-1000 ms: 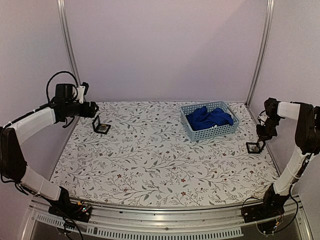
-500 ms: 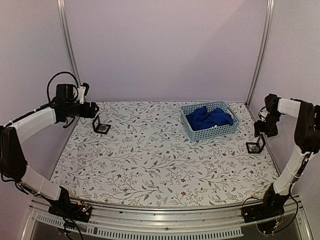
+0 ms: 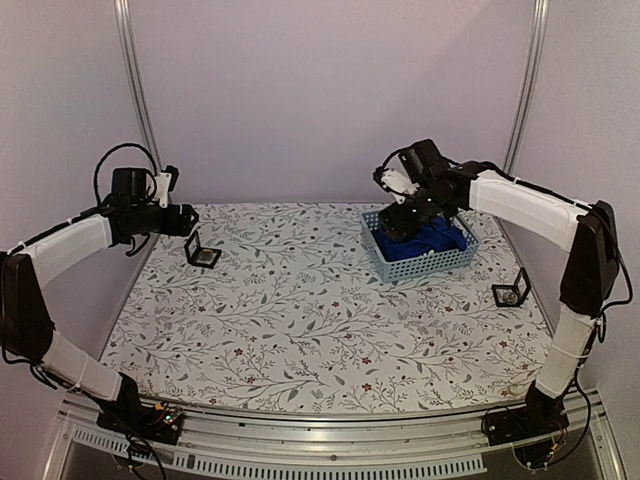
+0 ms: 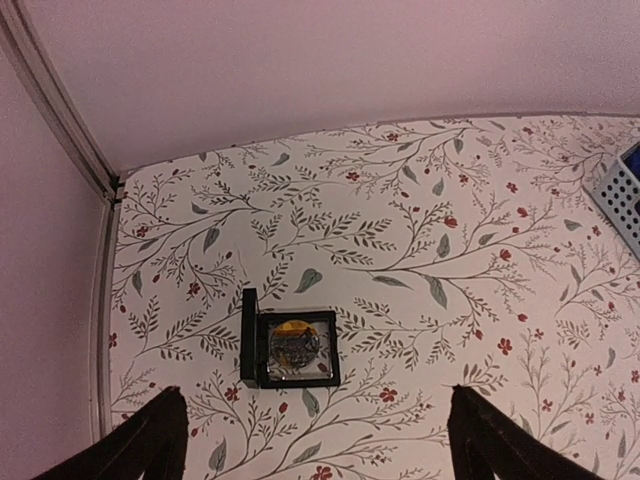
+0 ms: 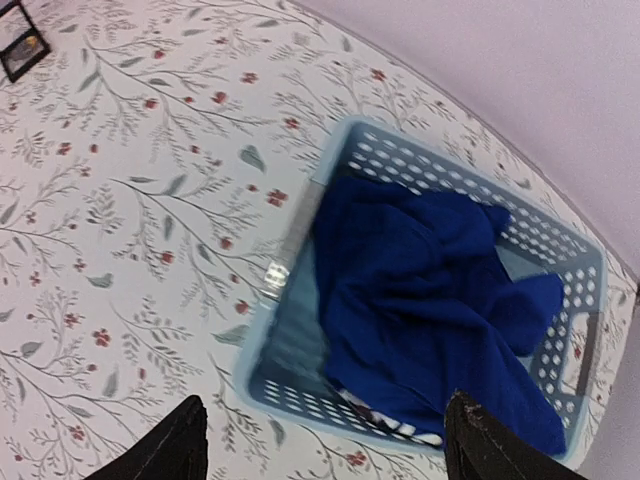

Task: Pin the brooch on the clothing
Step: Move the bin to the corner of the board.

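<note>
The brooch [image 4: 293,345], round with a yellow top edge, lies in an open black case [image 3: 204,257] at the table's far left. My left gripper [image 4: 315,445] hovers open just near of that case, nothing between its fingers; in the top view this left gripper [image 3: 190,220] sits left of the case. The clothing [image 5: 430,290], crumpled royal-blue fabric, fills a light-blue basket [image 5: 300,395] at the back right, with a bit of white print at its near edge. My right gripper [image 5: 330,440] hangs open and empty above the basket [image 3: 418,265], over the clothing [image 3: 440,240].
A second open black case [image 3: 512,294] stands near the right table edge. A black case corner [image 5: 20,45] shows at the top left of the right wrist view. The flower-patterned table [image 3: 320,330] ends at a metal rail in front and pale walls behind.
My right arm has swung from the right table edge, beside the second case, leftward to above the basket, and its jaws have opened. The left arm has not moved.
</note>
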Available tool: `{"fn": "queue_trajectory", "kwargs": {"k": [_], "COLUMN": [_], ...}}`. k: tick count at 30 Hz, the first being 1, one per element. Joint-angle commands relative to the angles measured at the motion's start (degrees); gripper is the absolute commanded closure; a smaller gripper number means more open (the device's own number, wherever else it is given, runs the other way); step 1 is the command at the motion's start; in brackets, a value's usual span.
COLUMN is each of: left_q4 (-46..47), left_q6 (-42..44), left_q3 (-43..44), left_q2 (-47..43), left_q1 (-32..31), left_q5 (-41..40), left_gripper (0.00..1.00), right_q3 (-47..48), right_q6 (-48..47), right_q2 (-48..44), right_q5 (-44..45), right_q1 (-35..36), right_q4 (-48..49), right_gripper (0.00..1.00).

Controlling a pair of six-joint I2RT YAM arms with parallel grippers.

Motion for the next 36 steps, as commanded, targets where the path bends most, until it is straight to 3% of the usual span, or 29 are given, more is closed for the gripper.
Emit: {"fn": "queue_trajectory", "kwargs": {"k": [1, 7, 10, 15, 20, 29, 36], "left_q4": [-0.10, 0.27, 0.27, 0.30, 0.17, 0.14, 0.15], "left_q6": [0.02, -0.17, -0.24, -0.48, -0.68, -0.50, -0.50], "left_q3": [0.04, -0.22, -0.18, -0.19, -0.25, -0.36, -0.66], "left_q2": [-0.55, -1.01, -1.10, -0.89, -0.75, -0.50, -0.19], "left_q1": [-0.44, -0.45, -0.45, -0.41, -0.45, -0.45, -0.44], "left_q5": [-0.07, 0.68, 1.02, 1.51, 1.82, 1.56, 1.34], "left_gripper": [0.10, 0.10, 0.10, 0.10, 0.10, 0.10, 0.10], "right_q3": [11.10, 26.17, 26.80, 26.04, 26.02, 27.02, 28.55], "right_q6": [-0.52, 6.77, 8.41, 12.14, 12.28, -3.14, -2.76], "right_q2": [12.25, 29.49, 32.16, 34.38, 34.16, 35.58, 35.24], "right_q5": [-1.11, 13.17, 14.44, 15.04, 15.30, 14.47, 12.18], "right_q1": [6.52, 6.96, 6.88, 5.85, 1.95, -4.28, -9.03], "right_q4": [2.73, -2.66, -2.53, -2.46, -1.11, 4.33, 4.08], "right_gripper": [0.20, 0.24, 0.27, 0.48, 0.54, 0.54, 0.49]}}
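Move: The bin stands with its middle roughly 10 cm ahead of the right hand, 5 cm to its right and 16 cm below; the middle of its left rim, where the fingers will shut, is some 7 cm ahead, 7 cm left and 13 cm down. The blue clothing lies inside the bin. The right-hand open box stands about 9 cm back and 27 cm to the right, on the table. From the idle left hand, the bin is some 60 cm right and 9 cm ahead. The right hand finishes its fast swing left, some 12 cm out past the bin's left rim, then comes back a little right while dropping about 14 cm and reaching forward, its fingers closing from wide to about half open astride the left wall. Staying low with that wall between the fingers, it then pushes the bin right and outward along the table towards the far right corner, some 12 cm right and 7 cm forward, the hand turning slightly clockwise. ##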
